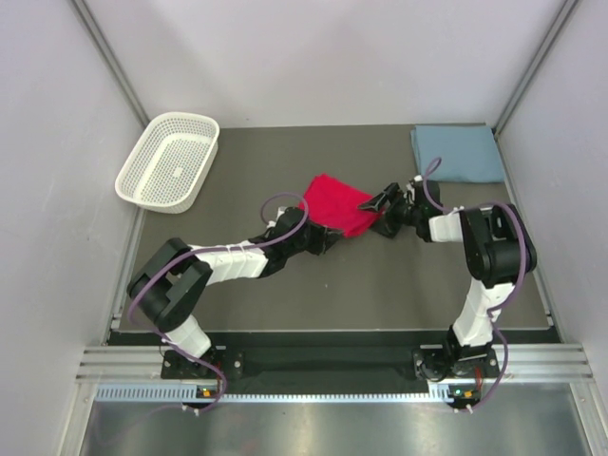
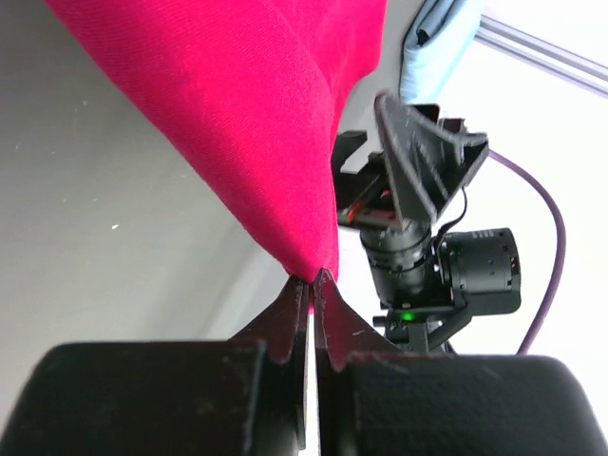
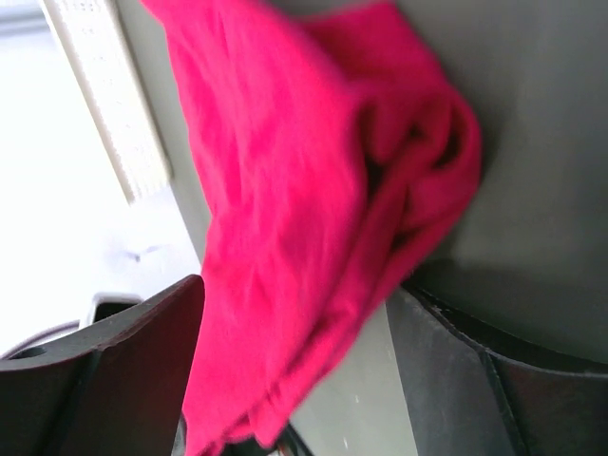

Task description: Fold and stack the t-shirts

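The red t-shirt [image 1: 337, 202] lies bunched in the middle of the table. My left gripper [image 1: 319, 238] is at its near edge, shut on a pinch of the red cloth [image 2: 285, 123], which rises taut from the jaws of the left gripper [image 2: 312, 277]. My right gripper [image 1: 380, 201] is at the shirt's right side. In the right wrist view its fingers [image 3: 123, 366] stand apart with a fold of red t-shirt [image 3: 304, 218] hanging between them, a gap showing on the right; the right gripper [image 3: 294, 366] is open. The blue-grey t-shirt [image 1: 458, 154] lies folded at the back right.
A white mesh basket [image 1: 169, 160] stands at the back left of the dark mat [image 1: 285, 294]. Grey walls close in both sides and the back. In the left wrist view the right gripper [image 2: 427, 161] is just beyond the red cloth, with the blue-grey t-shirt [image 2: 432, 43] behind it.
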Controlling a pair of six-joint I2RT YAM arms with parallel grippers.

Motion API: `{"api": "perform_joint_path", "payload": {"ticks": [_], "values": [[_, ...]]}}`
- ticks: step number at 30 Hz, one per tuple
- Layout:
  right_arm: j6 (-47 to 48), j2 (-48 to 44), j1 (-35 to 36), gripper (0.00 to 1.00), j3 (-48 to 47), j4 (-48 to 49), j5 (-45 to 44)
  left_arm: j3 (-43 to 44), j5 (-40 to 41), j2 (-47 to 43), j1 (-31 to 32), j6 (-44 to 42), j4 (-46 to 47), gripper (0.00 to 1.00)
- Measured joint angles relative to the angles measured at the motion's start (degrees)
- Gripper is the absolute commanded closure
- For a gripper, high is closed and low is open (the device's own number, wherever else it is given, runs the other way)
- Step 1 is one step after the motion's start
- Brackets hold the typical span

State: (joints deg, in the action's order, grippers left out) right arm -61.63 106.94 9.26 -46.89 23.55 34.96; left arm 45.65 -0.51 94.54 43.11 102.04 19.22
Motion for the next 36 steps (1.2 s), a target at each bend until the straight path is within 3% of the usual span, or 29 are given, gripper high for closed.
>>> {"api": "perform_joint_path", "payload": {"ticks": [5, 7, 9, 10, 12, 13, 14, 18, 23, 29, 36], "values": [[-1.3, 2.8, 0.9, 0.26, -4.0, 0.4, -3.5, 0.0, -0.6, -0.2, -0.2, 0.0, 0.0, 1.00], [-1.5, 4.1, 1.3, 0.32, -5.5, 0.9, -4.3, 0.0, -1.1, -0.2, -0.2, 0.0, 0.0, 1.00], [-1.5, 5.2, 1.6, 0.45, -6.6, 1.0, -5.2, 0.0, -1.5, -0.2, -0.2, 0.0, -0.1, 1.00], [-1.5, 5.9, 1.7, 0.62, -7.0, 1.2, -5.7, 0.0, -1.6, -0.2, -0.2, 0.0, -0.1, 1.00], [-0.6, 7.0, 1.8, 0.79, -7.7, 0.9, -6.8, 0.0, -1.9, -0.2, -0.2, -0.2, -0.2, 0.98], [0.1, 7.7, 1.8, 0.95, -8.0, 0.3, -7.0, 0.0, -2.1, -0.2, -0.2, -0.3, -0.3, 0.93], [1.0, 8.6, 1.8, 1.00, -8.8, -0.5, -6.8, 0.0, -2.3, -0.2, -0.2, -0.7, -0.5, 0.79], [7.1, 9.5, 1.9, 1.00, -14.4, -6.9, -6.9, 0.1, -4.5, -0.3, -0.3, -3.5, -3.2, 0.52], [22.8, 9.5, 2.4, 1.00, -26.5, -23.4, -10.4, 2.5, -8.2, -1.9, -0.6, -14.8, -13.4, 0.51], [41.9, 11.1, 3.4, 1.00, -51.7, -46.7, -18.2, 7.8, -11.5, -8.9, -4.4, -38.0, -28.7, 0.52], [56.5, 12.7, 3.5, 1.00, -69.3, -58.9, -29.2, 6.4, -13.2, -19.2, -10.7, -59.8, -38.5, 0.53]]}}
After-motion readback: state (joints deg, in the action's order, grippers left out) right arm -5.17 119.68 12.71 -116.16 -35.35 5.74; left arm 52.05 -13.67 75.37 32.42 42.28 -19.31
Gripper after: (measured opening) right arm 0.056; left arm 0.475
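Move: The red t-shirt's folded right side already stands between my open right fingers; the shirt's middle lies about 8 cm left of my right hand, 2 cm ahead and 2 cm below. My left gripper, still pinching the shirt's near edge, is some 10 cm left of the right hand, 7 cm back and 6 cm higher. The folded blue cloth is roughly 14 cm ahead and 20 cm right of the right hand. From my left hand the shirt's middle is about 8 cm ahead, 1 cm right and 6 cm below. I slide my right hand about 4 cm forward along the shirt's right side, dip a little and pinch it shut on the cloth; then I carry the shirt forward and up, ending some 17 cm higher than that dip, while rolling the wrist. As the right closes, my left fingers open halfway, let go, sink slightly and back off, then swing about 10 cm left and a little up, turning clockwise. ##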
